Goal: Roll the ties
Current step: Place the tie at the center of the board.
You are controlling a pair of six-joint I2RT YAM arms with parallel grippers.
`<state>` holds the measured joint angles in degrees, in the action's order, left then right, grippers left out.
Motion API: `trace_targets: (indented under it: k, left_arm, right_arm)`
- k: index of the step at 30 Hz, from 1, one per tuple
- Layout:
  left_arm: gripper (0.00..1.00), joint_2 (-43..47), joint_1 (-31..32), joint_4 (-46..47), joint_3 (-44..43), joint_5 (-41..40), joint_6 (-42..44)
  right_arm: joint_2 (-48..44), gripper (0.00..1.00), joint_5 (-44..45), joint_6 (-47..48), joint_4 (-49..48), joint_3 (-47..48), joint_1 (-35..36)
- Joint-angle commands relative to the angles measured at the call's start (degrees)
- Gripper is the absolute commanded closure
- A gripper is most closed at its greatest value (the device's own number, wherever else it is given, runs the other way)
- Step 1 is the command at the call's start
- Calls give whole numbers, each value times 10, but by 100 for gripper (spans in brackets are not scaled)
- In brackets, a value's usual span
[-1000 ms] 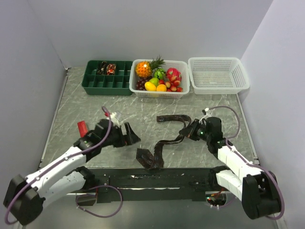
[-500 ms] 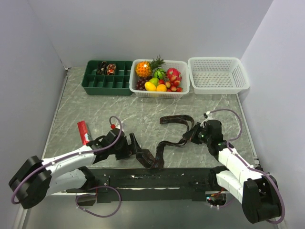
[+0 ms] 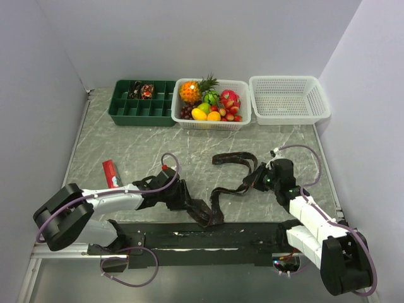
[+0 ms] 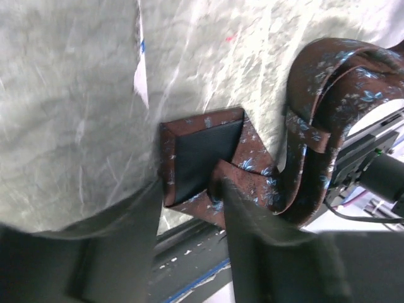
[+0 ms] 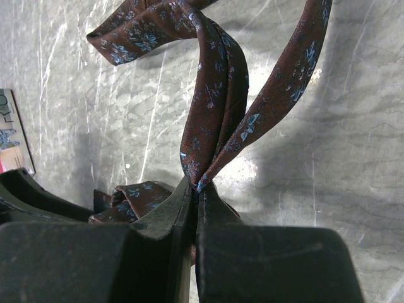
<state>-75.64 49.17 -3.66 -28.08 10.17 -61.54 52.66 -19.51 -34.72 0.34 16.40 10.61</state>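
A dark brown tie point(image 3: 218, 196) with small blue flowers lies twisted on the marble table, its wide end point(image 4: 202, 151) near the front edge. My left gripper point(image 3: 189, 203) lies low at that wide end. Its jaws point(image 4: 189, 189) stand apart on either side of the tie's pointed corner, with a gap showing between them. My right gripper point(image 3: 255, 178) is shut on a folded stretch of the tie point(image 5: 214, 101), pinched at the fingertips point(image 5: 196, 186) and lifted off the table. Two rolled ties point(image 3: 140, 91) sit in the green tray's back compartments.
At the back stand a green divided tray point(image 3: 142, 112), a white basket of fruit point(image 3: 240, 120) and an empty white basket point(image 3: 289, 101). A flat red packet point(image 3: 111, 173) lies at the left. A dark rail point(image 3: 208, 238) runs along the table's front edge, just below the tie.
My left arm has swung right and down from beside the red packet to the tie's wide end, and its jaws have narrowed. The right gripper shifted slightly, still holding the tie.
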Motion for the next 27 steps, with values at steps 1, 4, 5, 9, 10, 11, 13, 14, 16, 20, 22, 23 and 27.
trace_targets:
  k: [1, 4, 5, 9, 10, 11, 13, 14, 16, 20, 22, 23, 27]
  left_arm:
    - [61, -8, 15, -26, 14, -13, -4]
    - [78, -7, 20, 8, 29, 3, -9]
    - [83, -7, 21, 16, 31, 3, -10]
    - [99, -9, 21, 23, 30, -15, -15]
    - [99, -11, 21, 7, 26, -25, -16]
    - [99, -12, 21, -1, 23, -44, -17]
    - [99, -11, 22, -14, 14, -62, -17]
    - [99, -7, 21, -19, 12, -73, -17]
    - [99, -2, 21, -21, 7, -80, -17]
    - [99, 1, 21, -40, -4, -100, -19]
    - [99, -8, 21, -42, -8, -100, -17]
    - [99, -13, 21, -41, -10, -99, -17]
    - [99, -37, 21, -35, -16, -96, -19]
  right_arm:
    - [3, 100, 3, 4, -6, 2, -5]
    - [10, 100, 0, 4, -8, 3, -4]
    - [11, 100, 0, 4, -7, 5, -5]
    - [11, 100, -2, 7, -6, 11, -6]
    - [10, 100, -1, 9, 11, 18, -6]
    - [7, 99, 3, 11, 19, 22, -6]
    - [-8, 89, 23, 17, 64, 42, -6]
    - [-17, 80, 39, 18, 90, 52, -5]
    - [-57, 53, 90, 27, 166, 81, -6]
    - [-177, 25, 169, 61, 252, 120, -5]
    - [-231, 11, 182, 100, 252, 140, -5]
    - [-238, 8, 178, 115, 241, 144, -5]
    - [-130, 1, 107, 188, 183, 173, -5]
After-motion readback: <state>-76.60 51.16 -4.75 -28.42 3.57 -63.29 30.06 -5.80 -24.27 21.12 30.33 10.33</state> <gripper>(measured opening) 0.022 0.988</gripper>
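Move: The left fingers straddle the near-left edge of the tie's wide end; the middle of that end lies about 5 cm to the right, 2 cm back and 1 cm lower. From this hand, the tie's looped narrow end is roughly 16 cm ahead and 10 cm right. The right hand already pinches the tie's middle stretch between its fingertips; from it, the wide end is some 17 cm left, 11 cm back and 3 cm down, the looped end 6 cm left and 9 cm ahead. The left fingers shut on the edge of the tie's wide end from half open, drawing back and sinking about 1 cm, then nudge forward some 2 cm with the grip kept. The right hand first holds nearly still, easing slightly down, then opens wide, lets go of the tie's middle stretch and rises about 12 cm, swinging 5 cm to its right and tipping its fingers up some 20 degrees. ##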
